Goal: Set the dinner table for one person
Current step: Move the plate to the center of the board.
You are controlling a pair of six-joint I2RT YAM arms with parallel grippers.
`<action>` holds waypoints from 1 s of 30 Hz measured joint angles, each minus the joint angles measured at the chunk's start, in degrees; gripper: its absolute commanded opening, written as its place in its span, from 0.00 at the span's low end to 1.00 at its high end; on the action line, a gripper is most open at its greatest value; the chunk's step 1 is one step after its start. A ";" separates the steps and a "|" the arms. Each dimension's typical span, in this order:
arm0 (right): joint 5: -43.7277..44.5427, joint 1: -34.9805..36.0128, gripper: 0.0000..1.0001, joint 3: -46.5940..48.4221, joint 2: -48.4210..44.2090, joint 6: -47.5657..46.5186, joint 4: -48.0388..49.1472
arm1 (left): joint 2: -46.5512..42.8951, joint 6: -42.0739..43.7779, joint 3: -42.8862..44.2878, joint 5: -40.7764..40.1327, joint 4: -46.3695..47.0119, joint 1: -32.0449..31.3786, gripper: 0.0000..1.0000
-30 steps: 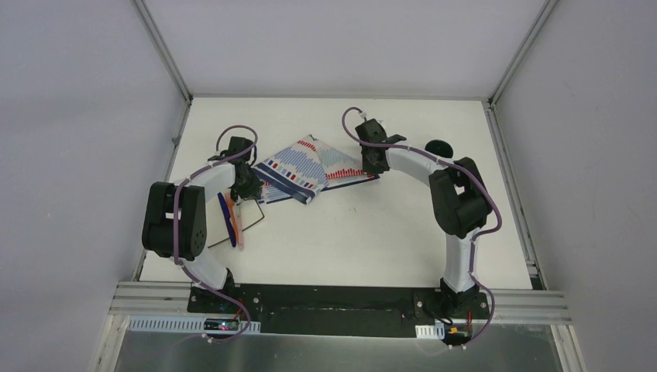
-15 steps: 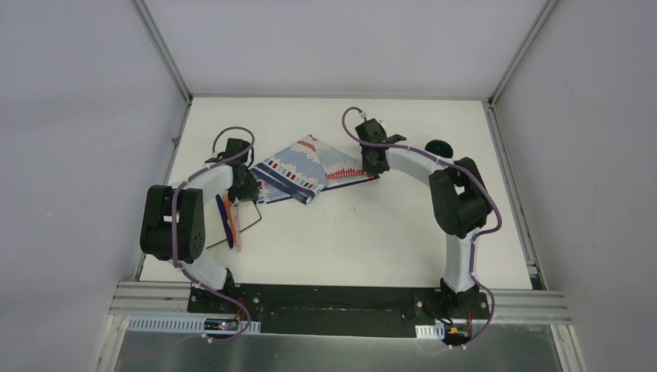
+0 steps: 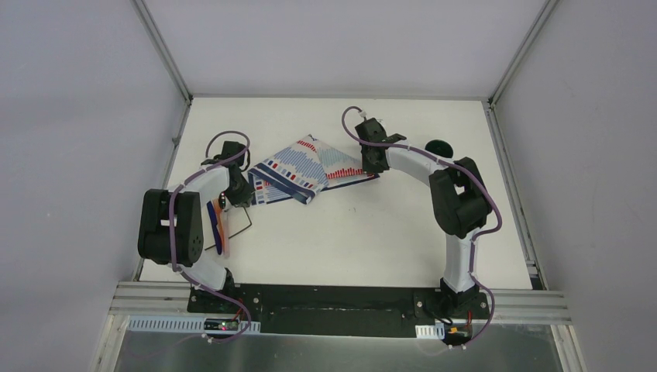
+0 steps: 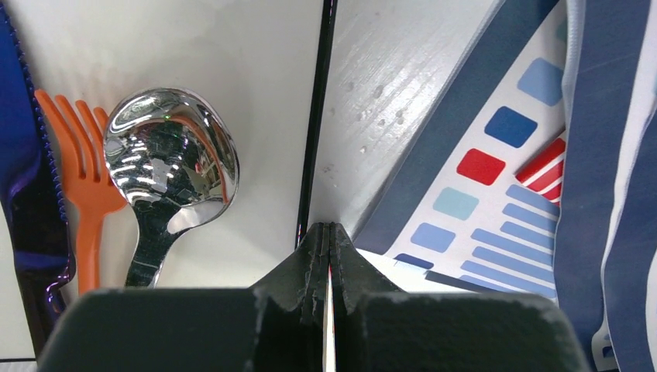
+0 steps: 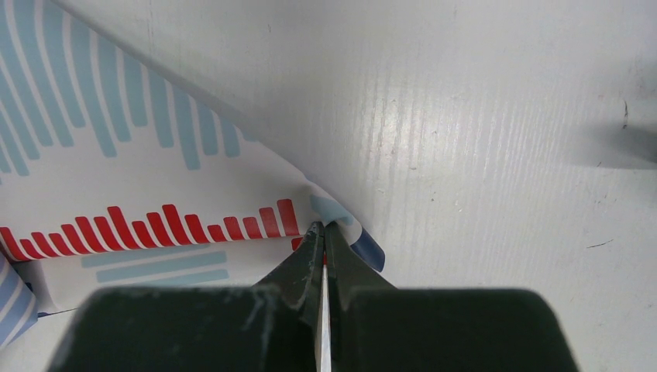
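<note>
The striped red-blue-white cloth point(image 3: 310, 170) lies crumpled on the far half of the dinner table point(image 3: 372, 232). My left gripper point(image 3: 240, 194) is shut on the cloth's left corner, and a thin edge of fabric shows between the jaws in the left wrist view point(image 4: 328, 229). My right gripper point(image 3: 374, 170) is shut on the cloth's right corner point(image 5: 323, 227). Beside the left gripper sits a white square plate point(image 4: 256, 170) with a black rim. A silver spoon point(image 4: 170, 155), an orange fork point(image 4: 77, 155) and a blue knife point(image 4: 23, 194) lie on it.
A round black object point(image 3: 439, 146) sits on the table just beyond my right forearm. Grey rails point(image 3: 174, 147) and white walls enclose the table on three sides. The plate point(image 3: 252, 218) is near the left edge, partly under my left arm.
My left gripper has moved a little to the left, drawing the cloth's left corner with it. The right arm has held its place.
</note>
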 measured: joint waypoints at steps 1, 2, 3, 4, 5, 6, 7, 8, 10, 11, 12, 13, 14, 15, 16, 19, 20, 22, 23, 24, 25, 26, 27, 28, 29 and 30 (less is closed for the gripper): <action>0.00 0.00 0.00 0.00 0.00 0.02 0.02 | -0.07 0.00 -0.02 -0.13 -0.20 0.00 0.00; -0.02 0.00 0.00 0.00 0.00 0.00 0.00 | -0.11 0.00 -0.04 -0.39 -0.39 0.00 0.00; 0.00 0.00 0.00 0.00 0.00 0.00 0.00 | -0.13 0.00 -0.07 -0.63 -0.59 0.00 0.00; -0.02 0.00 0.00 0.00 0.00 0.00 0.02 | -0.13 0.00 -0.07 -0.74 -0.72 0.00 0.00; -0.02 0.00 0.00 0.00 0.00 0.00 0.02 | -0.15 0.00 -0.07 -0.79 -0.74 0.00 0.00; -0.02 0.00 0.00 0.00 0.00 0.00 0.00 | -0.15 0.00 -0.07 -0.81 -0.76 0.00 0.00; -0.02 0.00 0.00 0.00 0.00 0.00 0.00 | -0.15 0.00 -0.07 -0.79 -0.76 0.00 0.00; 0.00 0.00 0.00 0.00 0.00 0.00 0.00 | -0.17 0.00 -0.07 -0.79 -0.79 0.00 0.00; 0.00 0.00 0.00 0.00 0.00 0.00 0.00 | -0.28 0.02 -0.07 -0.79 -0.85 -0.02 0.06; 0.00 0.00 0.00 0.00 0.00 0.00 0.00 | -0.37 0.09 -0.04 -0.79 -1.01 -0.15 0.09; 0.00 0.00 0.00 0.00 0.00 0.00 0.00 | -0.52 0.15 -0.02 -0.83 -1.29 -0.28 0.10; 0.00 0.00 0.00 0.04 0.00 0.00 -0.04 | -0.76 0.17 0.07 -0.81 -1.90 -0.70 0.12; 0.00 0.00 0.00 0.11 0.00 0.00 -0.11 | -1.07 0.22 0.20 -0.83 -2.45 -1.11 0.15; 0.00 0.00 0.00 0.20 0.00 0.00 -0.20 | -1.38 0.22 0.66 -0.81 -3.23 -1.66 0.16; 0.02 0.00 0.02 0.33 0.00 0.00 -0.26 | -1.64 0.28 1.20 -0.83 -3.91 -2.21 0.18; 0.04 0.00 0.15 1.20 0.00 -0.07 -1.03 | -2.34 0.35 5.05 -1.20 -6.36 -4.50 0.21; 0.09 0.00 0.17 1.70 0.00 -0.15 -1.20 | -2.38 0.44 6.95 -1.25 -6.75 -5.29 0.21; 0.28 0.00 0.25 2.82 0.00 -0.42 -1.49 | -2.38 0.55 10.93 -1.27 -6.95 -7.21 0.22; 0.37 0.00 0.32 3.52 0.00 -0.59 -1.55 | -2.38 0.63 12.63 -1.25 -7.10 -8.11 0.22; 0.55 0.00 0.37 4.17 0.00 -0.70 -1.55 | -2.38 0.72 14.67 -1.22 -7.19 -9.27 0.22; 0.68 0.00 0.43 4.66 0.00 -0.81 -1.55 | -2.38 0.87 16.59 -1.22 -7.15 -10.40 0.22; 1.01 0.00 0.48 5.27 0.00 -0.98 -1.60 | -2.38 0.98 18.23 -1.22 -7.06 -11.45 0.22; 1.38 0.00 0.51 5.70 0.00 -1.11 -1.66 | -2.38 1.14 19.50 -1.20 -6.93 -12.37 0.22; 1.79 -0.04 0.52 6.16 0.00 -1.33 -1.79 | -2.34 1.22 20.31 -1.18 -6.80 -13.07 0.22; 2.16 -0.11 0.52 6.64 0.00 -1.53 -2.16 | -2.21 1.33 21.11 -1.14 -6.71 -14.01 0.22; 2.47 -0.17 0.52 7.13 0.00 -1.70 -2.54 | -2.08 1.40 21.49 -1.09 -6.67 -14.56 0.21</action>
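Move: Lying between the hands, the folded napkin has its middle about 20 cm to the right of the left hand and 11 cm farther out, with its near left corner at those shut fingertips. The plate's middle is some 13 cm to this hand's left and about level, the spoon on it about 8 cm left and 7 cm back. From the right hand, at the napkin's right corner, the napkin's middle is 22 cm left; the mug stands 20 cm right and 5 cm farther out. Letting go of the napkin's near left corner, the left fingers ease about 1 cm back, open roughly a fifth, then sweep up some 12 cm, right and forward over the napkin, away from the plate; the wrist tips the fingers outward and turns clockwise, each about 15 degrees. Shortly after, the right hand frees the napkin's right corner, opening halfway while rising 4 cm and drifting forward. ##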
